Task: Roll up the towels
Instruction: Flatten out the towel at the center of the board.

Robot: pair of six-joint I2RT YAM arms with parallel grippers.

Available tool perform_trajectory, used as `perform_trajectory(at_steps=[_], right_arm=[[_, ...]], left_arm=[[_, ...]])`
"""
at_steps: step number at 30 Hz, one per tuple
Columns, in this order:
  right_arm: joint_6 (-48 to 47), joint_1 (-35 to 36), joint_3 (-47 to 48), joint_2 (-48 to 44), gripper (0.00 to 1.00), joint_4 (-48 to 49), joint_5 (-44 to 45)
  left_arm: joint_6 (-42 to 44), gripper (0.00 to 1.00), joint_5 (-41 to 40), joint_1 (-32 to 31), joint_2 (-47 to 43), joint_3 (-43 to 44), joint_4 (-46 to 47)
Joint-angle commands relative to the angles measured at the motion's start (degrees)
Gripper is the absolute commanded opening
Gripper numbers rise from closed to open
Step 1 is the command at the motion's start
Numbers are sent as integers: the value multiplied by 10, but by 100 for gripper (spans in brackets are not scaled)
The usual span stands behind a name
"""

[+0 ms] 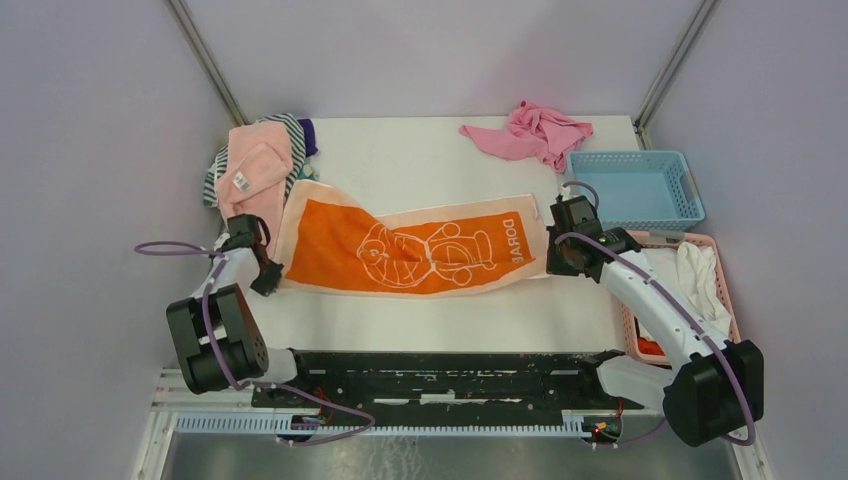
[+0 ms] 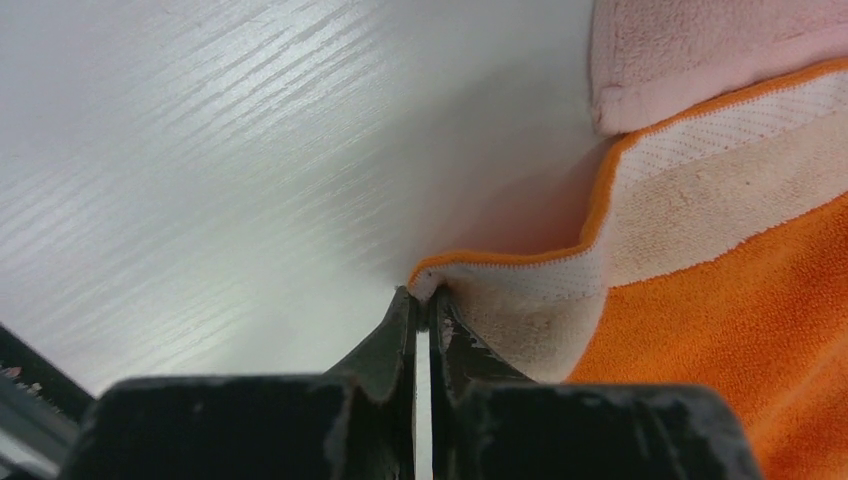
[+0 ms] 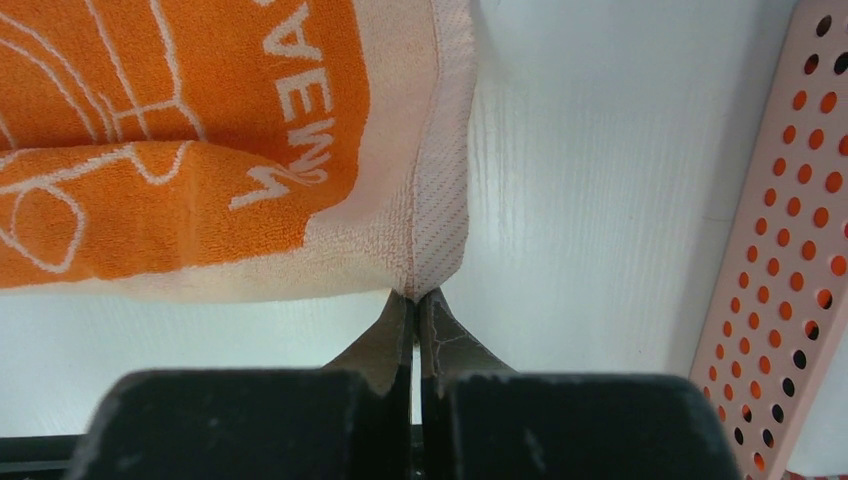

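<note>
The orange towel (image 1: 420, 250) with its white line drawing lies spread out across the middle of the table. My left gripper (image 1: 268, 280) is shut on its near left corner; in the left wrist view the fingertips (image 2: 425, 295) pinch the orange-edged hem of the towel (image 2: 720, 300). My right gripper (image 1: 552, 262) is shut on the near right corner, and in the right wrist view its tips (image 3: 417, 295) pinch the peach hem of the towel (image 3: 200, 130). The pale pink towel (image 1: 255, 170) with a white label lies crumpled at the back left, touching the orange one (image 2: 700, 50).
A striped cloth (image 1: 213, 178) lies under the pink towel. A bright pink cloth (image 1: 530, 130) sits at the back. A blue basket (image 1: 635, 190) and a pink perforated basket (image 1: 722, 262) (image 3: 790, 250) holding white cloth stand at the right.
</note>
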Motion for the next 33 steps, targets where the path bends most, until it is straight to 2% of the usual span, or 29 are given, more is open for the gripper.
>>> perform_trajectory(at_steps=[1, 8, 12, 16, 20, 26, 30, 33], right_arm=[[-2, -7, 37, -11, 0, -16, 42], [-1, -72, 122, -8, 0, -58, 56], [0, -83, 201, -23, 0, -99, 86], [-20, -83, 294, -53, 0, -156, 107], [-50, -83, 373, -104, 0, -215, 123], [-78, -83, 456, -184, 0, -294, 152], [-69, -82, 459, -205, 0, -316, 146], [-54, -82, 429, -197, 0, -312, 151]], left_arm=[[50, 3, -42, 4, -51, 89, -64], [113, 3, -46, 4, -91, 309, -131], [122, 3, -25, 4, -92, 426, -163], [122, 3, -15, 3, -124, 503, -179], [120, 3, -28, 3, -189, 531, -192], [140, 3, -69, 2, -286, 527, -215], [150, 3, -69, -10, -304, 509, -220], [156, 3, -35, -14, -303, 471, -202]])
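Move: My left hand keeps the orange towel's near left corner pinched at the board; the towel's middle lies about 37 cm to its right and 10 cm ahead. The peach towel pile is some 28 cm ahead of it and 3 cm left. From my right hand, which holds the near right corner some 8 cm up, the towel's middle is about 32 cm left and 8 cm ahead, the blue basket 22 cm right and 22 cm ahead, the pink basket 34 cm right and 5 cm back. I hoist the orange towel off the board by its two near corners, my left hand rising first and going up about 43 cm, my right following some 30 cm. Both swing a little forward on the way, then draw back towards me, the right also easing outward to the right. My wrists tip the fingers from down towards forward, and both grips stay shut. ##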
